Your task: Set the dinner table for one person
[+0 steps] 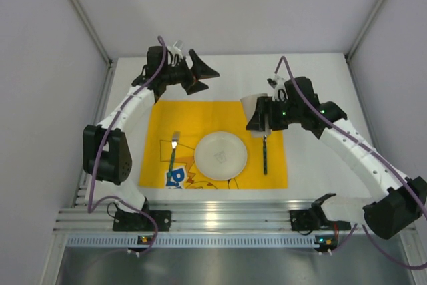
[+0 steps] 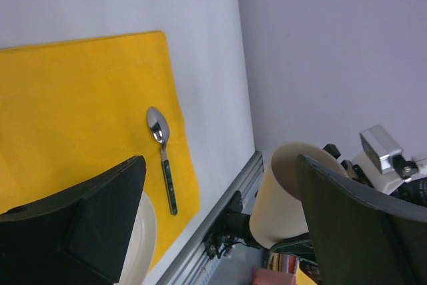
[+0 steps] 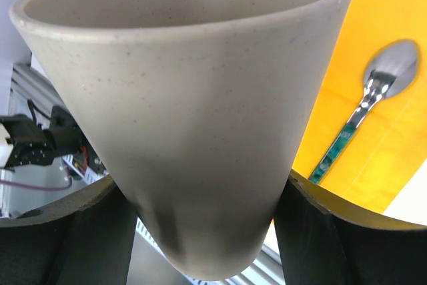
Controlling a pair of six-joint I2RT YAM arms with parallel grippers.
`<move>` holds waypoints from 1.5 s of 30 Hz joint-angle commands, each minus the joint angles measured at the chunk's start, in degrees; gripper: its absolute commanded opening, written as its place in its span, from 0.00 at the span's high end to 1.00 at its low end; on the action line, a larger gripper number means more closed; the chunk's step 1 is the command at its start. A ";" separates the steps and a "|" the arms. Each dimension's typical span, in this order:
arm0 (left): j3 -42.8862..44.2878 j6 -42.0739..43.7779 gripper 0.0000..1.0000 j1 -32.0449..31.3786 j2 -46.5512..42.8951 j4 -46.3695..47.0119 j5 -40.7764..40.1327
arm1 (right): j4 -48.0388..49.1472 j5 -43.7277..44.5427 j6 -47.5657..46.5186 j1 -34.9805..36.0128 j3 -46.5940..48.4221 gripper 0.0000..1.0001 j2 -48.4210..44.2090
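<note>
A beige cup [image 1: 252, 103] hangs above the back right corner of the yellow mat [image 1: 167, 115], and my right gripper [image 1: 260, 117] is shut on its lower body. In the right wrist view the cup [image 3: 193, 98] fills the frame between the two fingers of my right gripper [image 3: 200, 231]. On the mat lie a white plate [image 1: 221, 155], a fork [image 1: 173, 148] to its left and a green-handled spoon [image 1: 265, 155] to its right. My left gripper [image 1: 203, 71] stands open and holds nothing, over the dinner table [image 1: 233, 75] behind the mat.
The left wrist view shows the spoon [image 2: 163, 158] near the mat's edge [image 2: 80, 98], the plate's rim [image 2: 141, 231] and the held cup [image 2: 283, 191]. A ribbed aluminium rail [image 1: 220, 218] runs along the near edge. Grey walls close in the sides and back.
</note>
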 commanded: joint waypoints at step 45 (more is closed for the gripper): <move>1.66 0.07 1.00 -13.90 -0.26 -5.28 26.32 | 1.55 5.43 -4.21 6.58 4.98 0.99 6.24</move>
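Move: The cup, already in the right fingers, lies about 14 cm back and 16 cm to the right of the left hand, its middle some 3 cm lower. The spoon on the mat is roughly 17 cm back and 21 cm right of the left hand, the plate some 19 cm back and 3 cm right, both about 24 cm below. From the right hand, the cup's middle is practically at the fingers, about 1 cm above. The cup stays in the right hand's unchanged grip while that hand shifts a couple of centimetres back, left and down, holds fairly still, then sinks slightly again. The open left hand comes back and rightward to it, about 9 cm and 8 cm, turning some 25 degrees clockwise and dipping a little, then stops and closes fully, pinching the near rim. ##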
